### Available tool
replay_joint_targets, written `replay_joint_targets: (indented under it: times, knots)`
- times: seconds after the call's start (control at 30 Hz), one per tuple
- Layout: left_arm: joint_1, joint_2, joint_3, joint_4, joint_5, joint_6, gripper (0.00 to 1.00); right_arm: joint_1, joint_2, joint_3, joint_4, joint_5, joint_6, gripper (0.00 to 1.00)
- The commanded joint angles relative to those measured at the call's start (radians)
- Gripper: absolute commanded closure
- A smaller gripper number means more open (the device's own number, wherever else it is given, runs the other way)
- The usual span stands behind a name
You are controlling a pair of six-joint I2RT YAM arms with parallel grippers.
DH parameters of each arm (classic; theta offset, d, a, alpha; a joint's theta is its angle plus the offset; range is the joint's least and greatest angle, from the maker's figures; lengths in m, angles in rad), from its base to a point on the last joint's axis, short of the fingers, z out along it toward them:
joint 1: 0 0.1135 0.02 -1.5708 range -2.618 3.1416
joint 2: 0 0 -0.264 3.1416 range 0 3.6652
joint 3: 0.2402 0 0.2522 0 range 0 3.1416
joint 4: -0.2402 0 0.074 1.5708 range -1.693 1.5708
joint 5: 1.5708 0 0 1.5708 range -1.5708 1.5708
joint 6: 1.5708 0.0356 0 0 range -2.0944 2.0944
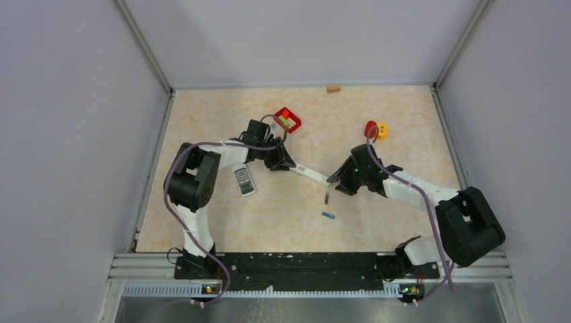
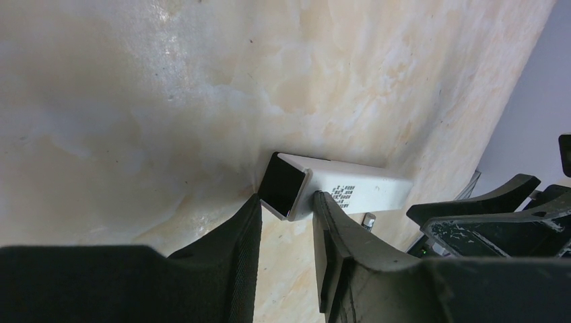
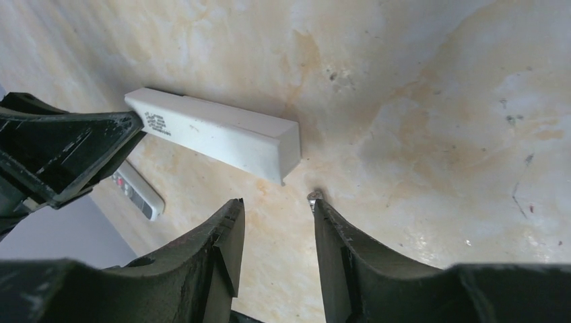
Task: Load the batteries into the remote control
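Note:
A long white remote control [image 1: 310, 175] lies slantwise mid-table. My left gripper [image 1: 285, 163] holds its far-left end. In the left wrist view the remote's dark end face [image 2: 283, 185] sits between the fingertips, and both jaws touch its sides. My right gripper [image 1: 334, 183] stands open at the remote's other end [image 3: 269, 151], with only table between its fingers. A small dark battery [image 1: 326, 198] lies just below that end. Its metal tip [image 3: 314, 196] shows beside the right finger, and it appears under the remote as a battery [image 2: 368, 219]. A blue battery [image 1: 328, 215] lies nearer the arms.
A second, smaller grey remote [image 1: 244, 180] lies under the left arm. At the back left stands a red box [image 1: 287, 120], at the back right a red and yellow object [image 1: 376, 129]. A wooden block [image 1: 332, 87] sits against the rear wall.

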Motion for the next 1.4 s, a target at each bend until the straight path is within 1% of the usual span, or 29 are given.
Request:
replay_joint_targets:
  times: [0.0,0.13,0.2,0.27,0.43,0.57,0.7,0.87,0.9,1.0,1.1,1.23,1.37]
  knots:
    - [-0.007,0.088,-0.050,-0.140,-0.201,0.080,0.66,-0.002,-0.003,0.008,-0.031,0.057,-0.042,0.60]
    - [-0.007,0.090,-0.049,-0.138,-0.198,0.081,0.68,-0.002,0.011,0.028,-0.008,0.058,-0.072,0.72]
    - [-0.006,0.092,-0.046,-0.138,-0.194,0.082,0.68,-0.002,0.025,0.040,0.009,0.047,-0.086,0.73]
    - [-0.007,0.093,-0.044,-0.136,-0.191,0.083,0.68,-0.002,0.047,0.057,0.016,0.031,-0.101,0.71]
    - [-0.007,0.093,-0.039,-0.135,-0.183,0.086,0.68,-0.002,0.107,0.083,0.032,0.008,-0.122,0.62]
    - [-0.006,0.093,-0.038,-0.130,-0.178,0.085,0.69,-0.002,0.124,0.087,0.048,0.001,-0.124,0.60]
    - [-0.007,0.098,-0.040,-0.123,-0.168,0.086,0.68,-0.002,0.143,0.094,0.067,-0.013,-0.131,0.54]
    - [-0.007,0.103,-0.047,-0.103,-0.140,0.085,0.69,-0.002,0.192,0.127,0.034,-0.027,-0.150,0.53]
    - [-0.006,0.101,-0.048,-0.100,-0.138,0.085,0.69,-0.002,0.194,0.126,0.030,-0.026,-0.150,0.54]
    - [-0.005,0.095,-0.056,-0.095,-0.135,0.084,0.69,-0.002,0.188,0.117,0.019,-0.014,-0.150,0.65]
    - [-0.005,0.086,-0.059,-0.095,-0.132,0.084,0.67,-0.002,0.184,0.109,0.012,-0.004,-0.154,0.73]
    - [-0.003,0.064,-0.072,-0.093,-0.136,0.084,0.64,-0.005,0.200,0.120,0.013,0.005,-0.175,0.75]
    - [0.004,0.049,-0.092,-0.089,-0.145,0.086,0.65,-0.007,0.230,0.149,0.007,0.007,-0.211,0.77]
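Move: The remote control lies tilted across, its free right end just ahead of the right hand: about 2 cm forward, 2 cm left and 3 cm below; its middle is some 4 cm ahead and 8 cm left. A dark battery lies about 5 cm back of the right hand, a blue battery some 12 cm back. The left hand grips the far end, with the remote's middle about 6 cm right and 3 cm back of it; the buttoned handset is roughly 19 cm to its left and 5 cm back. The right fingers come to pinch the remote's free right end between them: the hand sinks some 2.5 cm, easing slightly right at first, then works forward and left towards the end, turning a little counter-clockwise. Its fingers narrow early, reopen on the way in, then close on the end. The left hand stays in place and keeps its grip on the other end. ##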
